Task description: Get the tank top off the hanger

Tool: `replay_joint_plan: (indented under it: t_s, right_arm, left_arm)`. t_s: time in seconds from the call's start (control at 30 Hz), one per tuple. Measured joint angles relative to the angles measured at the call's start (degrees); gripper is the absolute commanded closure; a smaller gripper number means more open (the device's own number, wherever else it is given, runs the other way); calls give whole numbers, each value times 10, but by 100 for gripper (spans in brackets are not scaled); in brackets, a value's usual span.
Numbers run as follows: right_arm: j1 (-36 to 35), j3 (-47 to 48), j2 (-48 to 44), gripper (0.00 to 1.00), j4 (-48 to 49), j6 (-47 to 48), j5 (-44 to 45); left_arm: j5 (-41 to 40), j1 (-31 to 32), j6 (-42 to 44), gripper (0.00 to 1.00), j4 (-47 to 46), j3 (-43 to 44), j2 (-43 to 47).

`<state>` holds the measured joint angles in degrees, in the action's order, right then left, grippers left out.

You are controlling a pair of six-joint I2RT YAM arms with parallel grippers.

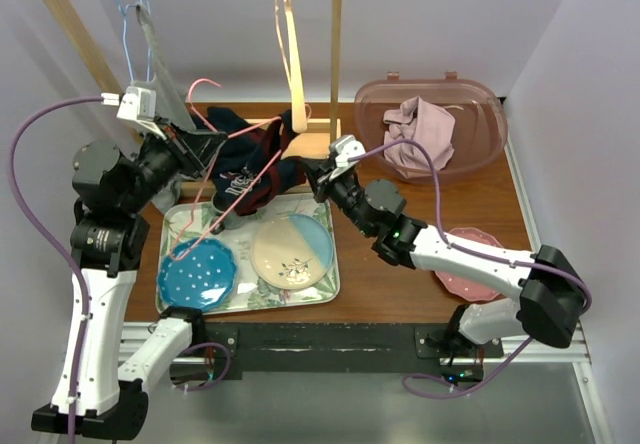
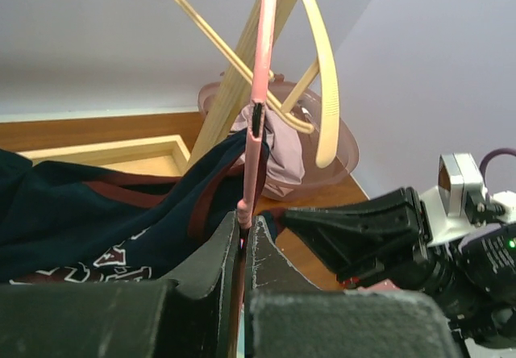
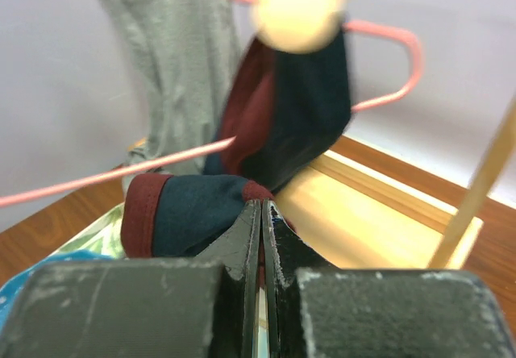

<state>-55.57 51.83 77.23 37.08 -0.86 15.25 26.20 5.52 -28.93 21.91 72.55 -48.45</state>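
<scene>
The tank top (image 1: 252, 156) is navy with maroon trim and is bunched on a pink wire hanger (image 1: 232, 204) above the tray's far edge. My left gripper (image 1: 203, 157) is shut on the hanger's wire (image 2: 260, 92), which sticks up from between the fingertips (image 2: 244, 227). Navy cloth (image 2: 97, 213) lies beyond the wire. My right gripper (image 1: 312, 171) is shut on the tank top's maroon-edged fold (image 3: 201, 213) at its right end. The pink hanger (image 3: 121, 172) passes through the cloth just beyond.
A wooden rack (image 1: 336, 54) carries a cream hanger (image 1: 292, 54) and a blue hanger with a grey garment (image 1: 160, 54). The floral tray (image 1: 330, 264) holds a blue plate (image 1: 197, 274) and a cream plate (image 1: 292, 249). A pink bin (image 1: 470, 99) with cloth and a pink plate (image 1: 462, 282) sit right.
</scene>
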Motion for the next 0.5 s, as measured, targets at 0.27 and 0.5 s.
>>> replay_joint_plan:
  t_s: [0.27,0.5]
  right_arm:
    - [50,-6,7,70,21,-25,-75]
    - [49,-45,16,21,79,-37,-144]
  left_arm:
    - [19,0,0,100,1,-11,-7]
    - [22,0,0,100,2,-14,-6]
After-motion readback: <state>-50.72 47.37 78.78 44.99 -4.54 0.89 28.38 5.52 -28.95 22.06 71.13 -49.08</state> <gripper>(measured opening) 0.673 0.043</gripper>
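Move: The right hand starts shut on the red-edged end of the dark tank top, whose body lies about 13 cm to its left and 5 cm ahead, near its height. Counted from this hand, the pink hanger's far end is some 8 cm ahead, 2 cm left and 11 cm up, and the wooden hanger's lower end about 5 cm ahead, 3 cm left and 12 cm up. From the left hand, already gripping the pink hanger, the tank top's body is roughly 8 cm ahead, 6 cm right and 12 cm below. The right hand finishes its pull with a short nudge of about 2 cm forward and to the right, then opens its fingers to roughly two thirds and lets go of the tank top, easing back some 2 cm and to the left, sinking a little and swinging about 10 degrees counter-clockwise. The left hand keeps its pinch on the pink hanger and sinks about 1.5 cm. ##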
